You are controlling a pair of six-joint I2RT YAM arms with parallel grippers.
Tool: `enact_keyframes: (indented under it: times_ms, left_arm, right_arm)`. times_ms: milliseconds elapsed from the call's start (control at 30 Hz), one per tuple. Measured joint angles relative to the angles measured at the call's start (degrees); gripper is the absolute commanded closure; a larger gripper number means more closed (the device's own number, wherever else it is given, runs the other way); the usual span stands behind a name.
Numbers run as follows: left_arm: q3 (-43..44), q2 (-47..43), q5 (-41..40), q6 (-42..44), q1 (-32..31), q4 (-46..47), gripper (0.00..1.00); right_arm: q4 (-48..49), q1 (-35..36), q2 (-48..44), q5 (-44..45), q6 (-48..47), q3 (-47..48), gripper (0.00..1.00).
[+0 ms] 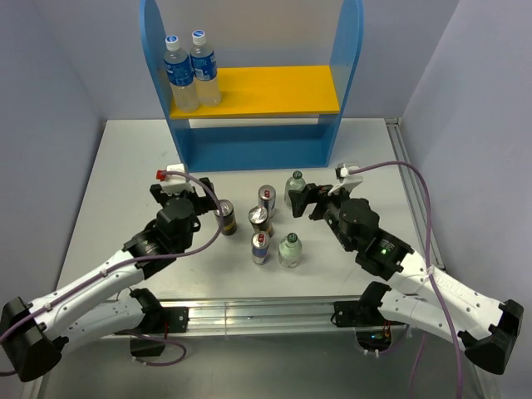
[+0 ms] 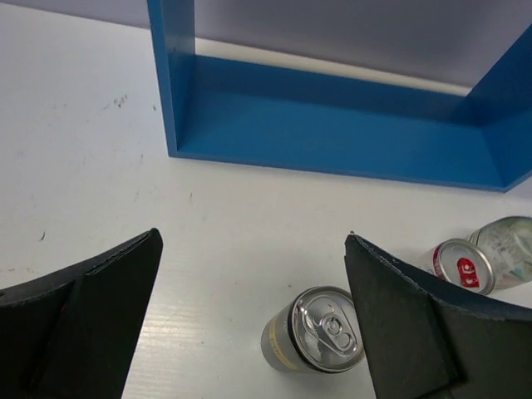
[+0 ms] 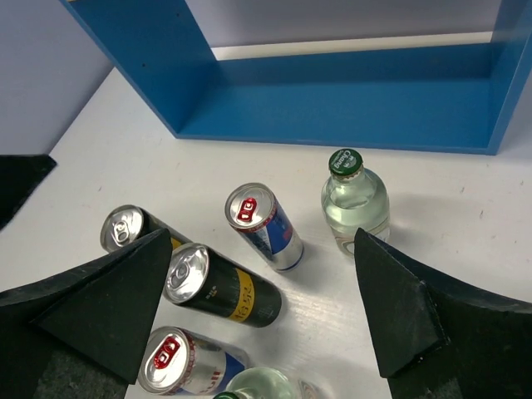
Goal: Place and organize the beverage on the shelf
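Observation:
The shelf (image 1: 249, 91) stands at the back, with blue side panels and a yellow upper board. On the table before it stand two dark gold-topped cans (image 1: 224, 217) (image 1: 260, 221), two slim silver-blue cans (image 1: 267, 199) (image 1: 260, 247) and two green-capped glass bottles (image 1: 294, 187) (image 1: 289, 249). My left gripper (image 1: 208, 202) is open, and the left dark can (image 2: 320, 339) stands on the table, well below its fingers. My right gripper (image 1: 310, 200) is open above the group, with the far bottle (image 3: 355, 199) below its fingers.
Two blue-capped water bottles (image 1: 190, 71) stand at the left end of the yellow board. The shelf's blue lower bay (image 2: 332, 133) is open toward me. Grey walls close in the table on both sides, and a rail runs along the near edge.

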Motion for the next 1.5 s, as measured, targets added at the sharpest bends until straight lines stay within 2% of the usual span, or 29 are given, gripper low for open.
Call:
enact_keyframes:
  times_ms: [167,300,433,700,833,967,1167,1500]
  left_arm:
    - [-0.15,1.6,3.72,-0.46,2.14,0.04,0.01]
    - [-1.99,-2.16,6.67,-1.07,3.28,1.38,0.01]
    - [-3.06,-6.75,10.4,-1.31,3.48,2.64,0.01]
    - [-2.73,-6.03,15.43,-3.96,7.06,2.97,0.01]
    - [-2.8,-5.75,18.27,-5.07,10.58,3.34,0.01]
    - [-3.23,-4.98,22.6,-6.03,12.24,4.96,0.01]
    - [-6.69,-5.16,30.4,-7.45,17.2,7.65,0.01]
    - [-6.75,-4.61,33.94,-7.69,18.1,9.14,0.01]
  right_arm:
    - [-0.22,0.0,-1.97,0.26,-0.04,-0.98,0.01]
    - [0.11,0.02,-5.53,1.46,-0.04,-4.39,0.0]
    - [-1.07,0.02,-4.96,2.51,0.17,-5.31,0.0]
    - [-5.9,0.0,11.76,2.19,4.37,-2.8,0.0]
    - [-6.12,0.0,13.92,1.9,5.57,-2.97,0.0]
    - [-4.39,-0.11,15.63,2.62,5.75,-2.95,0.0]
    - [-1.95,-1.92,25.09,3.37,6.12,-1.03,0.0]
    - [6.64,-4.76,36.89,8.7,8.44,-0.04,0.0]
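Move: The green-capped bottle nearest the shelf stands about 11 cm ahead of the right hand, 2 cm to its left and roughly 20 cm below. The blue energy can is some 7 cm to the left of that bottle and 2 cm nearer; the tall black can lies about 4 cm ahead and 10 cm left of the hand, the near bottle about 5 cm back and 3 cm left. From the left hand, the shelf-side bottle is about 8 cm ahead, 24 cm right. The right hand first eases back and rightward a couple of centimetres, then drops steeply and slants forward, about 18 cm down and 7 cm forward in all, towards the shelf-side bottle, ending short of it with the blue energy can off to its left. On the way the wrist tips down some 20 degrees, rolls its left side lower and swings about 15 degrees clockwise to square the wide-open fingers up to the bottle, while the open left hand only swivels clockwise nearly on the spot. ##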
